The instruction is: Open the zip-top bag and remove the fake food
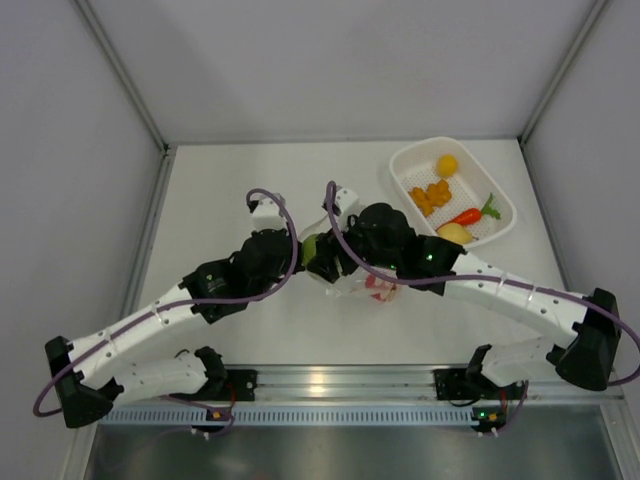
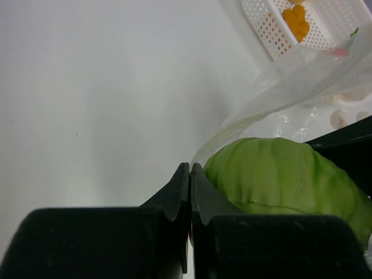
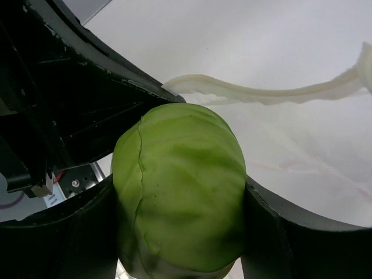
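The clear zip-top bag [image 1: 358,283] lies crumpled at mid-table with red print on its film. My left gripper [image 2: 190,165] is shut, and the bag's film [image 2: 279,87] runs up and to the right from its tips. My right gripper [image 3: 180,224] is shut on the pale-green ball [image 3: 180,186], which fills the gap between the black fingers [image 3: 279,232]. The bag's rim [image 3: 261,96] shows just beyond the ball. From above, the ball [image 1: 313,250] sits between the two wrists, at the bag's left end.
A white perforated basket [image 1: 500,205] stands at the back right. It holds an orange ball [image 1: 447,164], an orange lumpy piece [image 1: 432,197], a red chilli [image 1: 470,214] and a yellow pear [image 1: 454,233]. Walls close in the table on the left, back and right.
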Tool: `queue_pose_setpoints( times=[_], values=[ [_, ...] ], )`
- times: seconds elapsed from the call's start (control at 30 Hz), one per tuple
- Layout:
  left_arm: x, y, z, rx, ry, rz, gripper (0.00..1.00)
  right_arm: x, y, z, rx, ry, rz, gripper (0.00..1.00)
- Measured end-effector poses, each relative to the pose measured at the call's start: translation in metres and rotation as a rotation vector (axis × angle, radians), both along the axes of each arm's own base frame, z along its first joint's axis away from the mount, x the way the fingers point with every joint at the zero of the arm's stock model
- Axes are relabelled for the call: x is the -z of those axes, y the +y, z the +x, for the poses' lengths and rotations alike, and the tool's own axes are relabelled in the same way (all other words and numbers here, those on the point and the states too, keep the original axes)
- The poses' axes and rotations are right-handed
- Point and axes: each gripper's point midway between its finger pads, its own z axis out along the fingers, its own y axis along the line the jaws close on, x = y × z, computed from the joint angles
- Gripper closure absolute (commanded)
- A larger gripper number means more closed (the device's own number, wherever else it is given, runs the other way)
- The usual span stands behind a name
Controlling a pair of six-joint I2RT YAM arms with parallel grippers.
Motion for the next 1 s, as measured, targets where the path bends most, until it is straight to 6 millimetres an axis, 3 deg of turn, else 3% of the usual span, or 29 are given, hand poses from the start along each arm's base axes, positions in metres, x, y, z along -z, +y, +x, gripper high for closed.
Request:
queue_pose_setpoints(
  times=[0.2, 0.33, 0.5, 0.6, 0.73, 0.83, 0.93, 1.0],
  values=[
    [0.006, 0.008, -0.009, 0.087, 0.006, 0.135, 1.0, 0.005, 0.009, -0.011, -0.097, -0.057, -0.052, 0.59],
    [0.001, 0.014, -0.009, 0.096, -0.014, 0.167, 1.0, 0.007, 0.013, -0.015, -0.131, -0.083, -0.069, 0.65],
    [-0.019, 0.021, -0.007, 0.06, -0.074, 0.119, 1.0, 0.017, 0.023, -0.032, -0.217, -0.065, -0.064, 0.68],
    [-0.028, 0.027, -0.003, 0.009, -0.099, 0.104, 1.0, 0.019, 0.018, -0.042, -0.228, -0.062, -0.048, 0.69],
    [-0.03, 0.038, 0.003, -0.079, -0.111, 0.102, 1.0, -0.011, -0.007, -0.046, -0.163, -0.12, 0.045, 0.69],
    [-0.031, 0.043, 0.006, -0.125, -0.115, 0.09, 1.0, -0.056, -0.036, -0.041, -0.049, -0.199, 0.16, 0.69],
    [-0.032, 0.046, 0.008, -0.152, -0.113, 0.071, 1.0, -0.096, -0.08, -0.019, 0.172, -0.279, 0.249, 0.71],
    [-0.032, 0.045, 0.008, -0.159, -0.108, 0.055, 1.0, -0.104, -0.115, 0.006, 0.362, -0.305, 0.239, 0.71]
  ],
)
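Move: The right hand already grips the cabbage up at the bag's mouth; from there the basket's middle lies about 35 cm to its right, 28 cm ahead and some 19 cm below. The yellow fruit at the basket's near end is roughly 34 cm right, 18 cm ahead; the red fruit left in the bag sits about 14 cm right, level fore and aft, 15 cm lower. From the left hand, shut on the bag's rim, the cabbage is about 5 cm right and level fore and aft. With the cabbage still gripped, the right hand first eases back towards the base by about 4 cm, slightly left and down, then turns sharply and swings it up and right, each by some 12 cm, and forward again, towards the basket, the hand yawing some 35 degrees clockwise and tipping upward. The left fingers keep their pinch on the rim, dipping back a little at first and then drawing the bag left and up by a few centimetres, away from the cabbage. ##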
